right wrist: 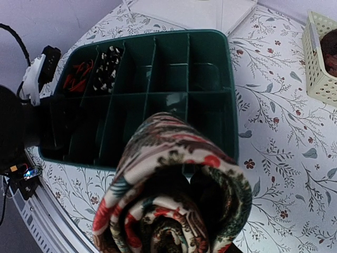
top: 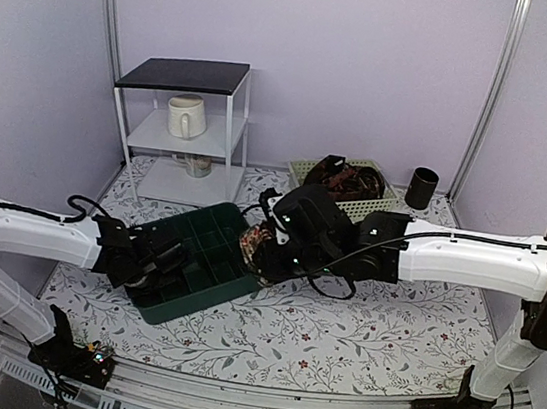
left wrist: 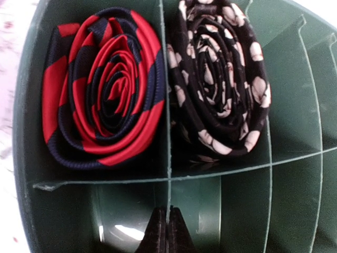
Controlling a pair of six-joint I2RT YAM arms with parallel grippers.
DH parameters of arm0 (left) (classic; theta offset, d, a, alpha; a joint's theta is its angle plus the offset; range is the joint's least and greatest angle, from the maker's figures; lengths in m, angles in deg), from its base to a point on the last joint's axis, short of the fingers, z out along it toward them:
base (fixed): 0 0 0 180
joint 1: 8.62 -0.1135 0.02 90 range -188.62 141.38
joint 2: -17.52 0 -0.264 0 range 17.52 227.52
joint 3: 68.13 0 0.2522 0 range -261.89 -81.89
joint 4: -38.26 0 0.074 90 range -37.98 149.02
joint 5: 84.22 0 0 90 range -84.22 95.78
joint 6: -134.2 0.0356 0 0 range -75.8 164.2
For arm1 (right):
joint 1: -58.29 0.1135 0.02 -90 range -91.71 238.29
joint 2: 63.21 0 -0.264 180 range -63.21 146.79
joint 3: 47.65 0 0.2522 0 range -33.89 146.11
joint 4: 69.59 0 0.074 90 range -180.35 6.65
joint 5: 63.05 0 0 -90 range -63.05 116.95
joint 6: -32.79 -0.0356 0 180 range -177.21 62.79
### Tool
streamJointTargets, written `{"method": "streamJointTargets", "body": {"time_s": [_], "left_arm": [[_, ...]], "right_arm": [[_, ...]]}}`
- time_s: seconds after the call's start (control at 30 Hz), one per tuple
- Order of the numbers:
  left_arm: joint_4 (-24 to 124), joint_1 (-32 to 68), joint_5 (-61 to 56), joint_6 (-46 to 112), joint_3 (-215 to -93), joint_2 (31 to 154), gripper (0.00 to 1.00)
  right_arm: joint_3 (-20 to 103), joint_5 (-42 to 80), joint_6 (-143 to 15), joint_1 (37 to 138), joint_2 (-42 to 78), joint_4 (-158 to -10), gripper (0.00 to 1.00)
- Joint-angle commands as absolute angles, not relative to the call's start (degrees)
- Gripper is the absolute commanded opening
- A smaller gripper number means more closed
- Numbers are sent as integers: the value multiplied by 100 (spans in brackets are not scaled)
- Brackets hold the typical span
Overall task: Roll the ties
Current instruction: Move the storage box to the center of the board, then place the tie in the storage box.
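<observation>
A dark green divided tray [top: 212,225] lies at centre left on the floral table. In the left wrist view two neighbouring compartments each hold a coiled tie: a red and navy striped tie [left wrist: 105,89] and a black tie with pale flowers [left wrist: 221,79]. My left gripper [left wrist: 168,232] is down in the tray, its jaws shut on a thin divider wall [left wrist: 169,158]. My right gripper [top: 266,249] is shut on a rolled cream, red and dark green paisley tie [right wrist: 174,179], held just above the tray's near right edge [right wrist: 231,121]. The coil hides its fingertips.
A cream basket [top: 374,210] with more ties stands at the back, with a black cup [top: 421,188] to its right. A white shelf unit [top: 188,128] at the back left carries a mug [top: 186,115] and a jar [top: 198,165].
</observation>
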State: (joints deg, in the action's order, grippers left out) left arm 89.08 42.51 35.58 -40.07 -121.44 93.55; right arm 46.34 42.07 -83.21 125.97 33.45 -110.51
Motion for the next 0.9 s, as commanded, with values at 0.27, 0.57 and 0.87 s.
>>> {"method": "streamJointTargets", "body": {"time_s": [0.27, 0.57, 0.87], "left_arm": [[8319, 5009, 2774, -4151, -13160, 10095, 36], [8536, 4635, 3718, -3607, -12611, 8565, 39], [7497, 2792, 3465, -1710, -11503, 6731, 44]], "right_arm": [[5425, 4010, -8685, 12553, 4512, -10698, 19], [6001, 4045, -8682, 12546, 5121, -10459, 19], [6350, 4038, -8747, 12544, 5724, -10374, 18]]}}
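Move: The left hand is already pinching the storage box's divider between its first two columns; the box's middle is some 8 cm ahead, 9 cm right and 4 cm lower, and the board's centre about 35 cm right, 6 cm ahead. The red-striped tie sits 6 cm ahead and 7 cm left, the black-and-white tie 10 cm ahead, 1 cm left. From the raised right hand, still holding the rolled floral tie, the box's middle is about 21 cm left, 7 cm ahead and 14 cm below; the black-and-white tie is 31 cm left, 10 cm ahead. The left hand drags the storage box on to the right by the divider for about 9 cm, opens to let go of it, then lifts clear some 9 cm while swinging back left and a little forward over the red-striped tie's end, fingers tipping up roughly 20 degrees. Meanwhile the right hand keeps its hold on the floral tie and carries it about 8 cm left, some 5 cm down and slightly forward, in over the box. ##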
